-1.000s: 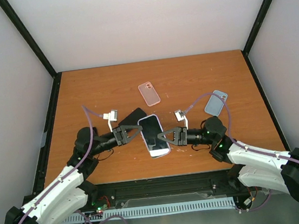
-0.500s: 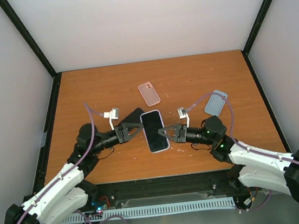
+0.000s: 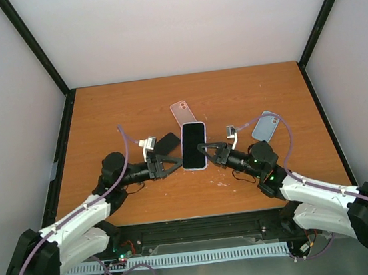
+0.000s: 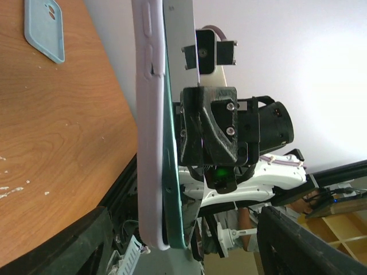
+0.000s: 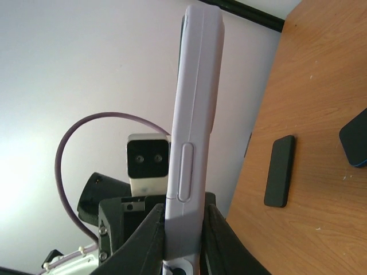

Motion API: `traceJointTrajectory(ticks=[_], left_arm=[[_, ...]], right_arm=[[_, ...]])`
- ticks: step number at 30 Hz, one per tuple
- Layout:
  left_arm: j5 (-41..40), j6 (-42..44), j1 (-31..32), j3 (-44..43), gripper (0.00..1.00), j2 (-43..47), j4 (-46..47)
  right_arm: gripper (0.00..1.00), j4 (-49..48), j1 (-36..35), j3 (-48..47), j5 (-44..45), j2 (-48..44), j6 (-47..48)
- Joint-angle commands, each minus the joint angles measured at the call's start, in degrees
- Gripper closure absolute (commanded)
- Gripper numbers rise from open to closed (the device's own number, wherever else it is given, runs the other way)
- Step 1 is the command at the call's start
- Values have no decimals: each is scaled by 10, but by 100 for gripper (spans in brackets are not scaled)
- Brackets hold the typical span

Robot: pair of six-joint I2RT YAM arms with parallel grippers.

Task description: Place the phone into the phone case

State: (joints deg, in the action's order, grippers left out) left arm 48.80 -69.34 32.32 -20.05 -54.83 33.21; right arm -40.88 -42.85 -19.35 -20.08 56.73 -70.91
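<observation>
The phone [image 3: 193,145], dark screen up, sits in a lavender phone case [image 4: 150,143] and is held above the table's middle. My right gripper [image 3: 206,150] is shut on its right long edge. In the right wrist view both fingers [image 5: 150,240] press the case's side [image 5: 192,114]. My left gripper [image 3: 168,164] stands open just left of the phone, apart from it. In the left wrist view the teal phone edge [image 4: 172,189] sticks out of the case, with a thin gap at the lower corner. My left fingers [image 4: 309,240] stand wide on either side.
A pink case [image 3: 182,111] lies just beyond the held phone. A light blue case [image 3: 265,126] lies at the right, near my right arm. A flat black case [image 3: 168,141] rests by my left wrist and also shows as the black case [image 5: 280,171] on the wood.
My left gripper opened and let go of the phone. My right gripper carried the cased phone toward the far side, near the pink case.
</observation>
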Motion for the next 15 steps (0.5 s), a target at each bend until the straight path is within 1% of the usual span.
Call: traceJointTrajectory(ticks=[1, 5, 7, 12, 15], left_arm=[[24, -6, 8, -13, 30, -20, 52], [24, -10, 12, -16, 31, -33, 70], [23, -7, 13, -21, 36, -39, 65], [12, -7, 14, -19, 54, -42, 65], [-5, -5, 13, -17, 70, -35, 52]], right_arm=[[85, -74, -3, -29, 31, 14, -23], [85, -89, -3, -29, 27, 27, -32], [85, -90, -3, -28, 28, 29, -34], [84, -88, -3, -27, 25, 33, -36], [84, -86, -3, -22, 24, 32, -37]])
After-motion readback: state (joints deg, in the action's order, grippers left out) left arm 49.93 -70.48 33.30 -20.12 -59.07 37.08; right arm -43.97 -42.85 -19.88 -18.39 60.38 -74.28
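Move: The phone in its purple case lies flat in the right hand's fingers, its middle about 2 cm left of and 1 cm ahead of that hand, at its height. From the open left hand that middle is some 5 cm ahead and 5 cm right, level. On the table, roughly 20 cm lower, a black phone lies 17 cm ahead and 7 cm left of the left hand, the pink case 30 cm ahead and 3 cm right. Left fingers ease about 1 cm right, closing partway around the cased phone's near edge; right hand carries it 1 cm forward. ##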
